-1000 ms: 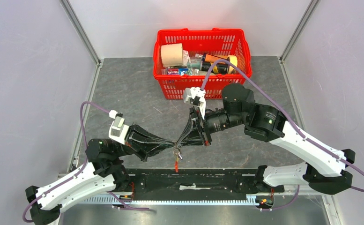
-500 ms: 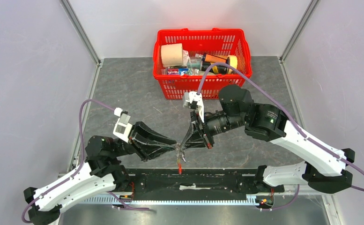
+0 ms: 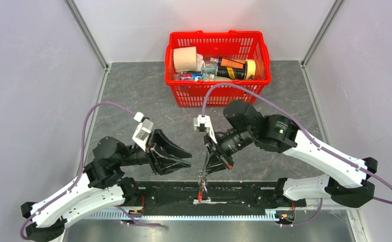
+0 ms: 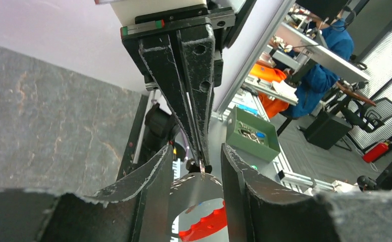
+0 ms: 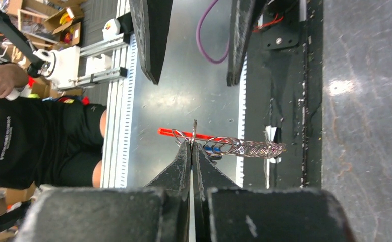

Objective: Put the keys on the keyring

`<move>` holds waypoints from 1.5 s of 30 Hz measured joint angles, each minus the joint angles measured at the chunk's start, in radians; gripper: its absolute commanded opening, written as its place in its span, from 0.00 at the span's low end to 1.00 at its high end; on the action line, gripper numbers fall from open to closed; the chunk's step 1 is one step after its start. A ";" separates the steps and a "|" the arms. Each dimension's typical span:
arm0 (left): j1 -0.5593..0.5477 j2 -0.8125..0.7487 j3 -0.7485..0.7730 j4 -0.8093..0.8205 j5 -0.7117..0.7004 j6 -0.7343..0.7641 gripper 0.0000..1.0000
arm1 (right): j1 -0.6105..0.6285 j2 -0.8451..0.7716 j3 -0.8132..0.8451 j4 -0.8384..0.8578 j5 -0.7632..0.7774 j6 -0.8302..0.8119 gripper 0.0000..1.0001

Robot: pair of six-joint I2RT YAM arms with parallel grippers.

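Note:
My right gripper (image 3: 203, 173) is shut on the keyring (image 3: 202, 182) above the table's near edge. The right wrist view shows its fingertips (image 5: 191, 143) pinching a thin wire ring. The silvery coil (image 5: 246, 147) stretches to the right, and the red strap (image 5: 181, 133) crosses behind it. A small blue key head (image 5: 213, 149) shows behind the coil, but the blades of the keys are too small to make out. My left gripper (image 3: 188, 159) stands open to the left, apart from the keyring and holding nothing. In the left wrist view its fingers (image 4: 148, 181) frame the right gripper's shut fingers (image 4: 186, 85).
A red basket (image 3: 218, 96) holding a paper roll, tape and bottles stands at the back centre. The black base rail (image 3: 244, 194) runs along the near edge under the keyring. A green box (image 4: 252, 133) sits off the table.
The left gripper let go of the keyring, opened and sank a little. The right gripper closed fully on the keyring and carried it right, toward the near edge.

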 measured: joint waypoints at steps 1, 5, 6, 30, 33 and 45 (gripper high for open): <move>0.000 0.008 0.003 -0.016 0.006 0.003 0.47 | 0.000 0.004 -0.010 -0.001 -0.011 0.000 0.00; 0.000 0.048 0.003 -0.085 0.053 0.005 0.47 | 0.000 0.024 -0.062 0.015 -0.060 0.013 0.00; 0.000 0.061 0.003 -0.103 0.064 0.005 0.47 | 0.000 0.028 -0.075 0.021 -0.069 0.017 0.00; 0.000 0.108 -0.003 -0.209 0.166 0.000 0.39 | 0.000 0.076 -0.101 0.101 -0.081 0.049 0.00; 0.000 0.121 -0.006 -0.209 0.170 0.000 0.34 | 0.000 0.076 -0.101 0.102 -0.080 0.049 0.00; 0.000 0.119 -0.009 -0.208 0.187 -0.011 0.25 | 0.000 0.076 -0.101 0.103 -0.070 0.049 0.00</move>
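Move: The keyring, pinched in the right fingertips, lies about 5 cm to the left hand's right, 2 cm back and some 4 cm below. From the right hand the keyring is right at the fingers, the spiral coil hangs roughly 5 cm below and 2 cm back, and the red handle sticks out about 5 cm back, 1 cm left and 2 cm lower. Left hand sinks about 8 cm to the keyring, closing partway around it while the right lowers it slightly. ##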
